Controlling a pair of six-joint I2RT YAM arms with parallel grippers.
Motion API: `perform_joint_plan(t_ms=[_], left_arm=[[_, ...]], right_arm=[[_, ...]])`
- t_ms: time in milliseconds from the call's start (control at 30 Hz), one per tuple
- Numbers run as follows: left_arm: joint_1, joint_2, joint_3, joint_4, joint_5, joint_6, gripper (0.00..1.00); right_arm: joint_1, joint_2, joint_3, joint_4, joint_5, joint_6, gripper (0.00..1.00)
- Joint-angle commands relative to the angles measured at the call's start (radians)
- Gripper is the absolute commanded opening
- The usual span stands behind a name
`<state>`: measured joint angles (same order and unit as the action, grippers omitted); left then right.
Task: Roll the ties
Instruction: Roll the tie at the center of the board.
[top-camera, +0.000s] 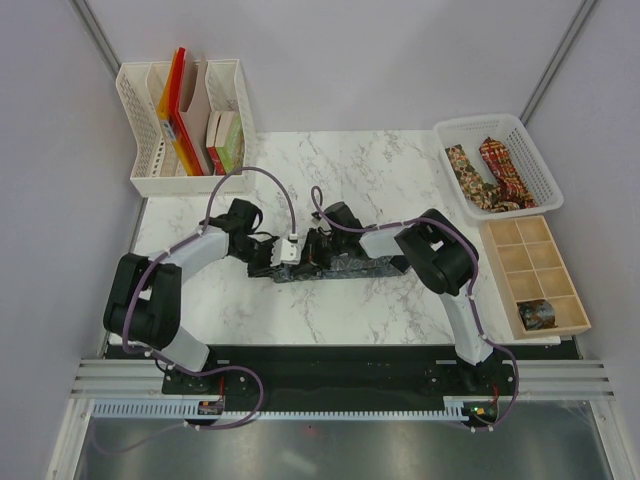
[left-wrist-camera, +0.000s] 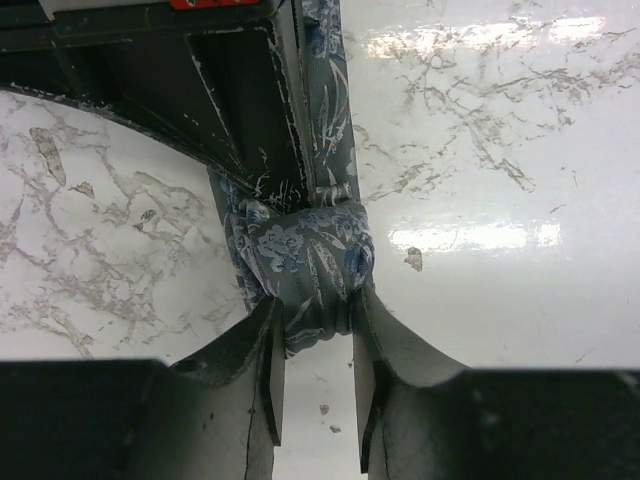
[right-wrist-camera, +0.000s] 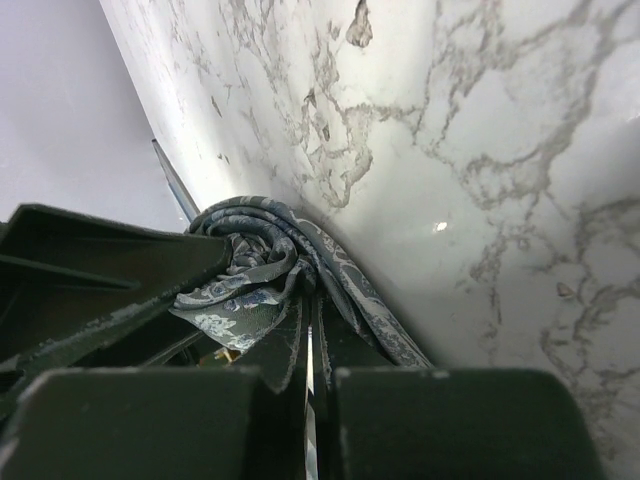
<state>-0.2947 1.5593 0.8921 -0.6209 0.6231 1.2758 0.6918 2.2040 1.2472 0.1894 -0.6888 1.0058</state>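
A dark grey-blue tie (top-camera: 365, 267) lies across the middle of the marble table, its left end wound into a small roll (left-wrist-camera: 310, 250). My left gripper (left-wrist-camera: 315, 320) is shut on the near end of that roll, a finger (left-wrist-camera: 265, 360) pressing on each side. My right gripper (right-wrist-camera: 310, 295) is shut, with the rolled tie (right-wrist-camera: 250, 240) bunched at its tips and apparently pinched there. Both grippers meet at the roll, the left gripper (top-camera: 285, 255) beside the right gripper (top-camera: 318, 248). A brown-gold tie (top-camera: 462, 165) and a red tie (top-camera: 503, 170) lie in the basket.
A white basket (top-camera: 530, 150) stands at the back right. In front of it is a wooden compartment box (top-camera: 530, 262) with one rolled tie (top-camera: 536, 313) in a near cell. A white file rack (top-camera: 140, 130) with coloured books stands at the back left.
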Motion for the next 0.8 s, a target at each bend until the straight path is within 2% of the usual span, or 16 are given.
perform_joint_plan(t_ms=[0,200,333,467,567,667,767], left_arm=[[-0.056,-0.033,0.053,-0.019,0.021,-0.073,0.28],[-0.144,0.031,0.077,-0.023,-0.034,-0.168,0.27],[-0.155,0.111,0.129,-0.011,-0.059,-0.237,0.35],[-0.166,0.165,0.159,-0.008,-0.105,-0.262,0.38],[-0.172,0.202,0.148,-0.026,-0.158,-0.24,0.31],[-0.172,0.237,0.145,-0.075,-0.195,-0.204,0.26],[-0.17,0.257,0.142,-0.092,-0.217,-0.196,0.23]], right_arm=[[0.021,0.042,-0.058,-0.056,0.121,0.016,0.0],[0.034,0.04,-0.054,-0.021,0.118,0.051,0.0],[0.035,0.026,-0.058,-0.004,0.11,0.059,0.0],[0.035,0.016,-0.061,-0.002,0.095,0.062,0.0],[0.028,-0.003,-0.049,-0.022,0.078,0.045,0.1],[0.006,-0.033,-0.038,-0.056,0.06,0.016,0.25],[-0.02,-0.066,-0.029,-0.11,0.041,-0.015,0.33]])
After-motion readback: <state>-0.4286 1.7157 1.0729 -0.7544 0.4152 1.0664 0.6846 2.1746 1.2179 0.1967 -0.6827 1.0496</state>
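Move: The rolled part of the tie sits pinched in the left fingers, its middle about 1 cm to the right of that hand and roughly 1 cm below. From the right hand, whose shut fingertips press into its side, the roll lies some 3 cm to the left at about the same height. The middle of the flat, unrolled stretch is straight off to the right, about 14 cm from the left hand and 3 cm lower. Keep the left fingers pinched on the roll and carry it about 1 cm to the right, towards the unrolled stretch, tipping the wrist some 15 degrees so the fingers point more steeply down; then sink a little over 1 cm. Hold the right hand nearly still against the roll, and only at the end part its fingers roughly a quarter, easing back to the right and up about half a centimetre. ##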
